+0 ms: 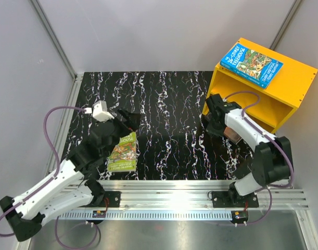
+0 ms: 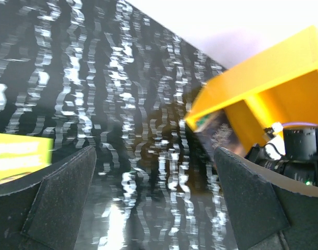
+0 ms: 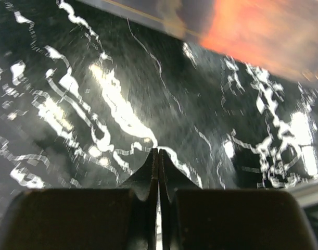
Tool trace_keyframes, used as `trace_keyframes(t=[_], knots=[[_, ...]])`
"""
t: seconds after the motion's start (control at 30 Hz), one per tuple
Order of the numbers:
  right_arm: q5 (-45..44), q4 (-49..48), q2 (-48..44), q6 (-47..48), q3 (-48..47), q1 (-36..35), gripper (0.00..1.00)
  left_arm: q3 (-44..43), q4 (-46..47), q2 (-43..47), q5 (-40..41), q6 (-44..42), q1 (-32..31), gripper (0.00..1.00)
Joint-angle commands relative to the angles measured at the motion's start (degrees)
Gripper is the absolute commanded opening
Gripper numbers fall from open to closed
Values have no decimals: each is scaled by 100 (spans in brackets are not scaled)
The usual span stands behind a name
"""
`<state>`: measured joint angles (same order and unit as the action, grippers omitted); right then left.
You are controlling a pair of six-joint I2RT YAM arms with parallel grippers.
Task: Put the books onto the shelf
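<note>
The yellow shelf (image 1: 283, 86) stands at the back right, with a blue book (image 1: 251, 64) lying flat on its top. A green book (image 1: 123, 152) lies on the black marbled table at the left; its edge shows in the left wrist view (image 2: 18, 156). My left gripper (image 1: 128, 119) hovers just beyond it, wide open and empty (image 2: 154, 156). My right gripper (image 1: 213, 125) is low over the table in front of the shelf, shut on nothing (image 3: 158, 151). A brownish book (image 1: 232, 134) lies partly hidden under the right arm and shows as a blur (image 3: 252, 31).
The shelf's open front (image 2: 263, 83) faces the table. The right arm (image 2: 299, 151) stands close beside the shelf. Grey walls close the table in at the left and back. An aluminium rail (image 1: 169, 190) runs along the near edge.
</note>
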<state>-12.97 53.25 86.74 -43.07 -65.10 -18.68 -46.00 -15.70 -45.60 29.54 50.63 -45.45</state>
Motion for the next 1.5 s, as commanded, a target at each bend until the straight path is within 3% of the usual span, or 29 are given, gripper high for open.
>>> trace_keyframes(t=[0.0,0.27,0.5,0.7,1.1,1.47], knots=[[-38,-544,483,500,-143,48,0,170,-214,157,395,-475,106,99],[-943,-746,1055,642,-91,48,0,-163,-267,-334,395,-1063,309,99],[-2383,-948,994,712,50,48,0,125,67,-537,307,-1011,326,99],[-2911,-966,1398,800,15,119,0,3,23,-897,166,-1090,335,99],[-3686,-1818,1838,1362,-37,487,0,-129,-143,-1196,122,-1073,335,99],[-3502,-2091,2364,1679,-960,699,0,-128,-187,-1363,61,-871,344,99]])
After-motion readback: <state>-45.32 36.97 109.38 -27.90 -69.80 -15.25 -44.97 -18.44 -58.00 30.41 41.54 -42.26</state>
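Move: About 7 cm ahead of the right hand, 6 cm to its right and 6 cm below lies the Tale of Two Cities book, half in the yellow shelf's bottom compartment. The shelf's middle is roughly 13 cm ahead, 15 cm right and 5 cm higher; the blue treehouse book on its top is about 14 cm ahead, 11 cm right and 22 cm up. The green 65-Storey book sits some 6 cm back, 6 cm left and 26 cm below the left hand. Sinking about 5 cm beside the Tale of Two Cities book, the right hand, fingers still shut, sweeps some 10 cm right while its fingertips tilt about 35 degrees to the right, then drives forward, its tips now against the book's near edge, pushing towards the shelf's inside. The left hand, wide open, lowers about 8 cm towards the 65-Storey book, rolling some 20 degrees. ##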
